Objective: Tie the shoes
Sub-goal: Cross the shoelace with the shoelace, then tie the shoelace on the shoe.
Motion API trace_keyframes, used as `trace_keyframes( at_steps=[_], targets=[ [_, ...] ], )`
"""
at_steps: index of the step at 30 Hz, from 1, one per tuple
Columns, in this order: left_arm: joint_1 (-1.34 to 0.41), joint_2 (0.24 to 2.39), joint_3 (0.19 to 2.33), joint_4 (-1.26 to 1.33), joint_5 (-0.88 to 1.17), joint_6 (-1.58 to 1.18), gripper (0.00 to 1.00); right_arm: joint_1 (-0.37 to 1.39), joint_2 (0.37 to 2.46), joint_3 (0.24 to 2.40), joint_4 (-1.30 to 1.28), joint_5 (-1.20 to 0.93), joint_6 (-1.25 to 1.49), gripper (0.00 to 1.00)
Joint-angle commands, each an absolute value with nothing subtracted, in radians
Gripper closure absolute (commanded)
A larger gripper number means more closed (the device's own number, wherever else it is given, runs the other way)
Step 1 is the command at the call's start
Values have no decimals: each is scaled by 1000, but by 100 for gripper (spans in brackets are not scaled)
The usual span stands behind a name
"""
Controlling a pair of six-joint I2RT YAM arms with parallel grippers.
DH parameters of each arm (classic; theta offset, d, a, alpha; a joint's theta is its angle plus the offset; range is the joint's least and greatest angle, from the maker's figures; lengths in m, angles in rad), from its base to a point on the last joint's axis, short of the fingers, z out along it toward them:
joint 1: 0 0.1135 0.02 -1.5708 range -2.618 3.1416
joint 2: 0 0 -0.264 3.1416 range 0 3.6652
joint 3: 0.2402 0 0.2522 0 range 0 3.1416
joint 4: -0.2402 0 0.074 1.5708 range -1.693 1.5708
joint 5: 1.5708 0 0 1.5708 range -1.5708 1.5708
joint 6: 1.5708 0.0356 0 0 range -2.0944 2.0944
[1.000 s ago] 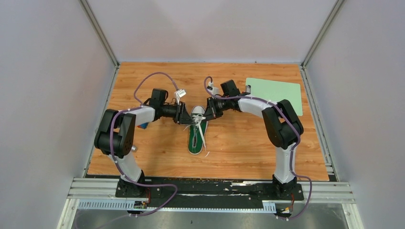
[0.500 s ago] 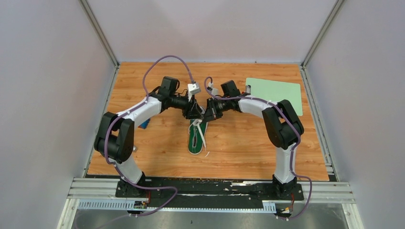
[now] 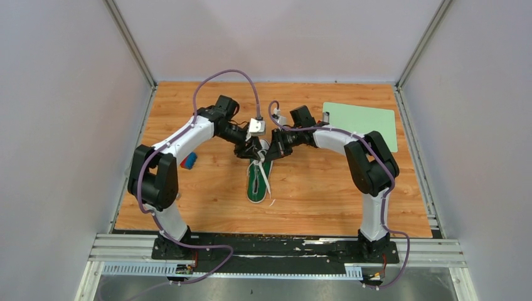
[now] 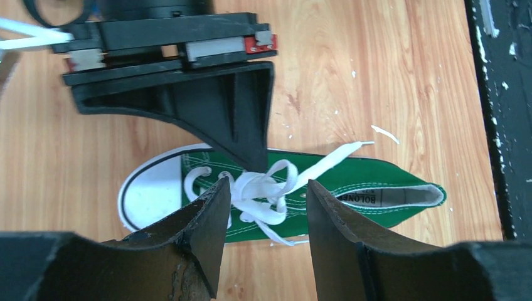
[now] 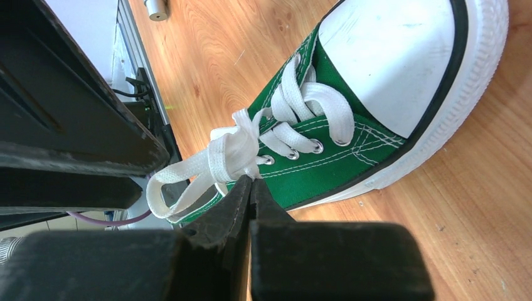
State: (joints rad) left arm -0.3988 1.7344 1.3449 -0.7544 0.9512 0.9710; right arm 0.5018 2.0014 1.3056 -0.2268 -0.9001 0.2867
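Observation:
A small green sneaker (image 3: 256,185) with a white toe cap (image 4: 150,197) lies mid-table, toe pointing away from the arms' bases. Its white laces (image 4: 266,191) bunch into a loose knot with a loop (image 5: 182,182) over the eyelets. My left gripper (image 4: 266,210) hovers over that knot, open, one finger on each side and nothing between them. From the other side my right gripper (image 5: 251,182) is shut, its tips pinching the lace right at the knot. In the top view both grippers, left (image 3: 254,152) and right (image 3: 268,153), meet over the shoe's front half.
A pale green mat (image 3: 361,122) lies at the back right of the wooden table. A small blue and red object (image 3: 189,160) sits by the left arm. A loose lace end (image 3: 271,202) trails beside the heel. Grey walls enclose the table.
The left arm has swung farther back and right, bringing its gripper over the knot, and its jaws have widened. The right arm and the shoe have not moved.

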Motion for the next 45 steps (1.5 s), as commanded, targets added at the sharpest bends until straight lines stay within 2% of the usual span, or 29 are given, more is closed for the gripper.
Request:
trace_keyframes(
  at_steps=[1,6,8,10,12,14,23,30,41,45],
  targets=[
    [-434,1755,1378,-861,951,1108,44,507,2002,1310,-190,-923,296,100],
    [-475,1736,1335,-786,884,1058,45,506,2002,1308,-189,-923,298,100],
    [-482,1725,1311,-714,840,1008,52,506,2002,1308,-189,-923,298,100],
    [-483,1722,1307,-681,802,969,67,505,2002,1306,-189,-920,296,100],
    [-481,1711,1300,-662,755,929,90,502,1993,1292,-191,-915,296,100],
    [-474,1688,1287,-660,739,913,99,496,1984,1278,-190,-910,296,100],
    [-399,1539,1090,-648,699,747,100,490,1945,1218,-193,-903,302,100],
    [-388,1456,977,-686,637,719,100,475,1914,1214,-243,-862,242,100],
    [-249,1450,993,-616,533,629,100,439,1887,1205,-323,-816,138,100],
    [-231,1491,1019,-620,565,632,100,440,1901,1211,-323,-833,140,100]
  ],
)
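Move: The white lace loop to be taken lies just under the open left fingers, about 3 cm below and 1 cm back and right. The right fingertips, already shut on the bunched lace, are about 1 cm ahead of the left hand, 2 cm right and 5 cm lower; the loop lies 2 cm back, 1 cm left and 2 cm above them. The shoe's middle is roughly 3 cm back of the left hand, 1 cm right and 10 cm below; its toe cap is 8 cm ahead, 1 cm right, 10 cm below. The left hand dips about 3 cm, with a short swing back, and shuts its fingers on the lace loop beside the right fingertips, then pulls it some 11 cm left and a little lower, swinging back and then forward again as the wrist turns counter-clockwise by nearly 30 degrees. The right hand keeps its pinch on the lace, holding still at first, then eases down and back and draws about 4 cm to the right, against the left hand's pull. ##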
